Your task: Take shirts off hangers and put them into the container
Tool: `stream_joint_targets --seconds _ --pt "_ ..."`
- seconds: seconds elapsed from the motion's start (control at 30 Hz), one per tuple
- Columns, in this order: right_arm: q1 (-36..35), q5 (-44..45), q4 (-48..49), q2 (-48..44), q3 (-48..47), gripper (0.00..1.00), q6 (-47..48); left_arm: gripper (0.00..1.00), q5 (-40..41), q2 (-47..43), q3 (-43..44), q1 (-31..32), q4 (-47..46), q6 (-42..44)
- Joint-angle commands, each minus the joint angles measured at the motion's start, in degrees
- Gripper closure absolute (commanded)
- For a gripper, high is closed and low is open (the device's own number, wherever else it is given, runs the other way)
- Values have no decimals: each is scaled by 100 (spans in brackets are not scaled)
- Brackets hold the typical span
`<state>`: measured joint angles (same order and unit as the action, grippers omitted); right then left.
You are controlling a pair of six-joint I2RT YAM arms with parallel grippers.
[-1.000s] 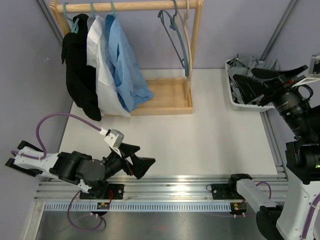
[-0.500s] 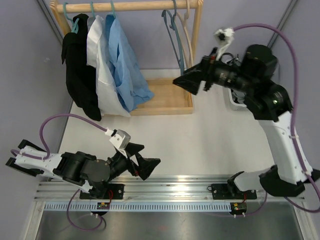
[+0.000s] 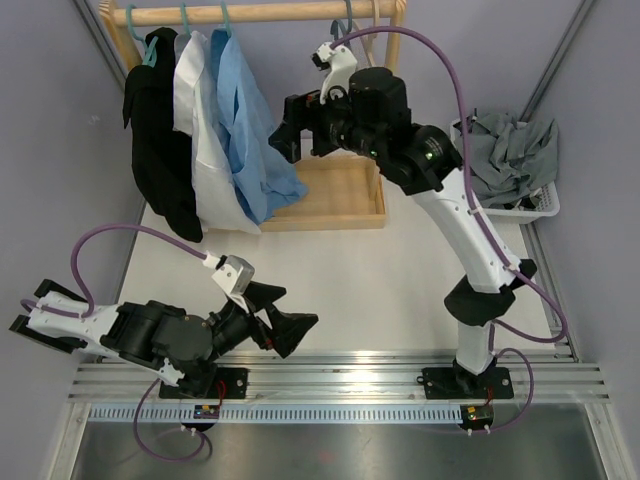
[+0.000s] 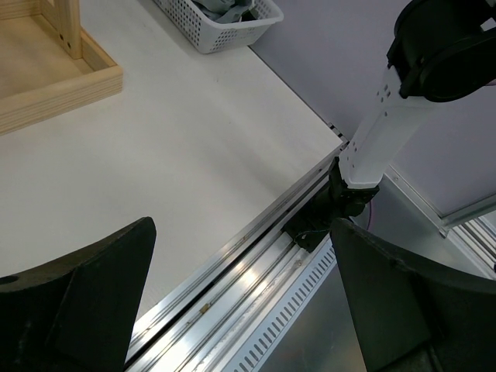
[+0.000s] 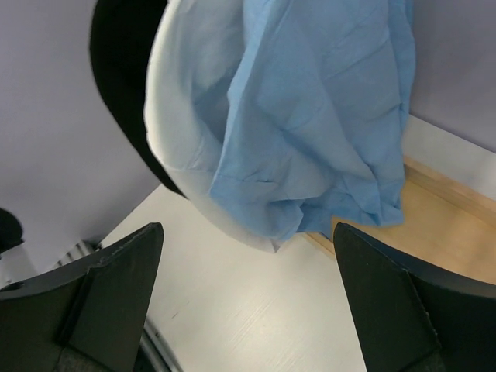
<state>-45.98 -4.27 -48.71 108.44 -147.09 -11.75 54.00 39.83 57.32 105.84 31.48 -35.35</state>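
Observation:
Three shirts hang on teal hangers (image 3: pixel 184 18) at the rack's left end: black (image 3: pixel 155 140), white (image 3: pixel 205 150) and light blue (image 3: pixel 250 130). My right gripper (image 3: pixel 283 128) is open right beside the blue shirt's lower right edge. In the right wrist view the blue shirt (image 5: pixel 325 116) and white shirt (image 5: pixel 186 132) hang just ahead of the open right gripper (image 5: pixel 248 229), which holds nothing. The white mesh container (image 3: pixel 540 205) at the right holds a crumpled grey shirt (image 3: pixel 510 145). My left gripper (image 3: pixel 292 308) is held high by the front rail, open and holding nothing (image 4: pixel 242 225).
The wooden rack's base tray (image 3: pixel 340 205) sits under the right arm, and its post (image 3: pixel 392 60) rises behind the arm. Hooks of bare hangers (image 3: pixel 348 10) show at the rail's right end. A metal rail (image 3: pixel 350 375) runs along the near edge.
The right arm has swung from the container at the right across to the blue shirt on the rack, its jaws opening wider. The left arm has barely moved.

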Motion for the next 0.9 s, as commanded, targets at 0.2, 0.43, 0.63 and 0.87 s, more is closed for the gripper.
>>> stream_joint_targets --seconds 0.2,0.43,0.63,0.87 --pt "-368 1271 1205 844 -645 0 497 1 -170 -29 -220 24 -380 -130" --pt "-368 1349 1917 1328 -1068 1 920 1 -188 182 -353 24 120 -603" --pt "-360 1456 2558 1837 -1190 1 920 1 -399 227 -599 24 16 -797" --pt "-316 1447 3209 2444 -1384 6 595 1 -513 192 -818 68 -213 -894"
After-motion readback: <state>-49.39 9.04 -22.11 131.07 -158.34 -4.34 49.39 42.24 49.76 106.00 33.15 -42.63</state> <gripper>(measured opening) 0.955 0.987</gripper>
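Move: The blue shirt, still on its hanger, has its middle about 16 cm ahead of the right gripper, 11 cm to its left and 10 cm lower. The white shirt hangs some 7 cm to the left of the blue shirt, and the black shirt about 15 cm to the left of it, both level with it front to back. The empty hangers are roughly 17 cm ahead and 8 cm to the right of the right gripper. From the left gripper the blue shirt lies about 42 cm ahead, 12 cm left and slightly higher. Take the right gripper forward and left, about 14 cm in all, up to the near side of the blue shirt, dipping a little, rising back, then sinking again at the end. Tip its fingers up some 15 degrees, swing them slightly clockwise, and keep them wide open around the cloth. Meanwhile lower the open left gripper about 7 cm, clear of everything. ##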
